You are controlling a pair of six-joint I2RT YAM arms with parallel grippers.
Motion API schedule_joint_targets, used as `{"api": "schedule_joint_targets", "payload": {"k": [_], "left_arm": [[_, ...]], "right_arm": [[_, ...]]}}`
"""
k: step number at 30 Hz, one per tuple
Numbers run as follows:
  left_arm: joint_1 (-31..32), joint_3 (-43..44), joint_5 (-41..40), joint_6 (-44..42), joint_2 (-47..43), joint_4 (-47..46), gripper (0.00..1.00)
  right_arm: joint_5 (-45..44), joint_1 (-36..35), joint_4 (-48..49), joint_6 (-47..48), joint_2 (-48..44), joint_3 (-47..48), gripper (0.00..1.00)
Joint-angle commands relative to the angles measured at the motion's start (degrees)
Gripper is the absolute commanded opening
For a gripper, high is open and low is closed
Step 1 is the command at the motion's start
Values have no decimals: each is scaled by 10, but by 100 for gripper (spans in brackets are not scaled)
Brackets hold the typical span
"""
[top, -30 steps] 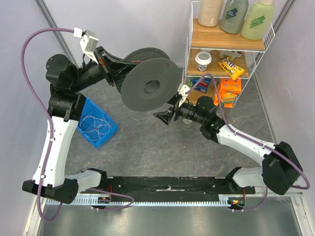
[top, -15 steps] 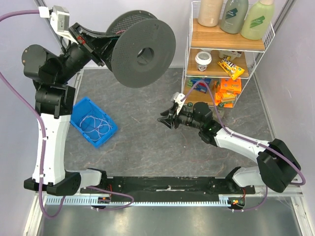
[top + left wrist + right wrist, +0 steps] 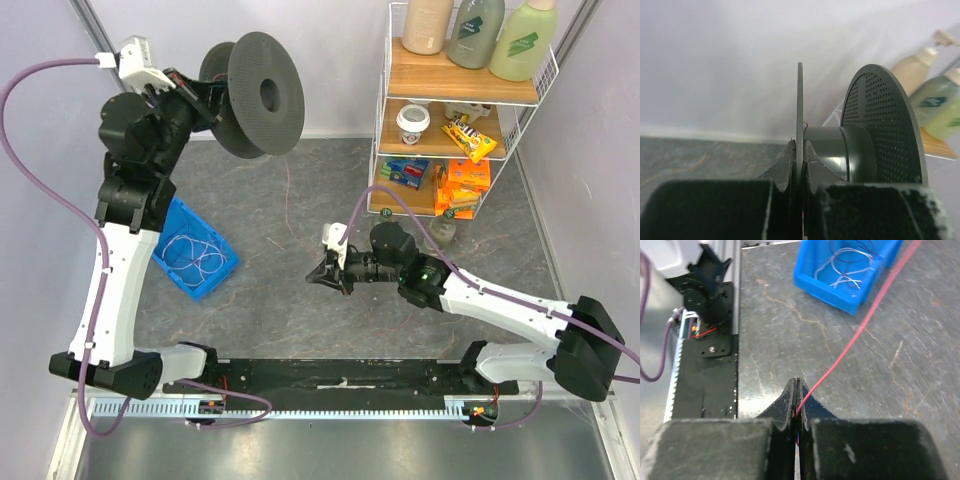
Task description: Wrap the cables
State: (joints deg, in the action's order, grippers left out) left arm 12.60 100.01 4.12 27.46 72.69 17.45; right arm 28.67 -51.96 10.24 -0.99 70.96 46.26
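My left gripper (image 3: 192, 95) is raised at the back left, shut on the thin near flange of a dark grey perforated spool (image 3: 262, 95). In the left wrist view the jaws (image 3: 800, 146) pinch that flange edge-on, with the spool's hub and far flange (image 3: 880, 130) to the right. A thin red-pink cable (image 3: 288, 190) hangs from the spool down to my right gripper (image 3: 316, 277) low over the floor. That gripper (image 3: 797, 382) is shut on the cable (image 3: 860, 335), which runs up to the left. More pale cables (image 3: 190, 255) lie looped in a blue bin (image 3: 225, 262).
A wire shelf (image 3: 382, 110) with bottles, a cup and snack packs stands at the back right, a small jar (image 3: 445, 230) at its foot. The blue bin (image 3: 812, 285) lies ahead of the right gripper. A black base rail (image 3: 340, 375) runs along the near edge.
The left arm swung the spool toward the back left and turned it more edge-on. The right gripper moved left and nearer, then closed from wide open onto the cable.
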Motion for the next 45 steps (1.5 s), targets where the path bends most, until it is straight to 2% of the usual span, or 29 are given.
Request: {"api": "schedule_joint_targets", "payload": {"k": [1, 3, 8, 11, 14, 16, 19, 23, 26, 31, 34, 37, 42, 45], "left_arm": [[52, -22, -168, -42, -6, -1, 1], [82, -61, -205, -63, -9, 3, 2], [139, -179, -198, -122, -26, -20, 2], [158, -242, -177, -186, -46, -44, 2], [161, -285, -134, -240, -72, -41, 2], [162, -316, -60, -295, -99, -42, 2], [163, -354, 55, -334, -138, -30, 1], [164, -372, 193, -369, -163, 5, 1], [167, -372, 258, -405, -171, 40, 2], [170, -354, 302, -428, -163, 94, 2], [172, -348, 355, -457, -168, 129, 1], [177, -337, 360, -465, -158, 166, 2], [178, -343, 370, -482, -170, 167, 2], [177, -334, 375, -433, -178, 151, 1]], "right_arm": [[22, -37, -127, 91, -25, 81, 0], [24, -46, -160, 118, -18, 117, 0], [-20, -49, -253, 215, 13, 214, 0], [-34, -32, -286, 231, 15, 253, 0], [-46, -4, -319, 240, 8, 281, 0], [-51, 19, -334, 253, 3, 293, 0], [-62, 42, -350, 265, 8, 321, 0], [-69, 50, -372, 282, 21, 349, 0], [-78, 51, -373, 287, 20, 353, 0], [-104, 51, -377, 293, 27, 365, 0], [-135, 56, -377, 305, 27, 354, 0], [-136, 70, -378, 296, 30, 361, 0], [-114, 72, -379, 303, 26, 362, 0], [-117, 74, -378, 310, 15, 334, 0]]}}
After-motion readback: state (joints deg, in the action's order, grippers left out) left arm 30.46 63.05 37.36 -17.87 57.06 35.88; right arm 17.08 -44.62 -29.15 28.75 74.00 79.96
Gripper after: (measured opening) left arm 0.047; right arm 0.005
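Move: Held by its left flange, the spool has its middle about 5 cm ahead of the left hand and 6 cm to its right. The right gripper, pinching the pink cable, is some 19 cm back from the left hand, 12 right and 32 below; the blue tray lies about 5 back, 15 left and 52 down. From the right hand the spool is roughly 24 cm ahead, 6 left and 33 up; the nearer bottle stands 19 ahead, 14 right and 17 below. Dropping about 26 cm and then swinging back and to the right, the left hand keeps its pinch on the flange and brings the spool down towards the right gripper, rolling its left side up and turning some 55 degrees clockwise. The right hand, still shut on the cable, dips back briefly, then rises about 10 cm and goes forward and right, its fingers tilting further down. ##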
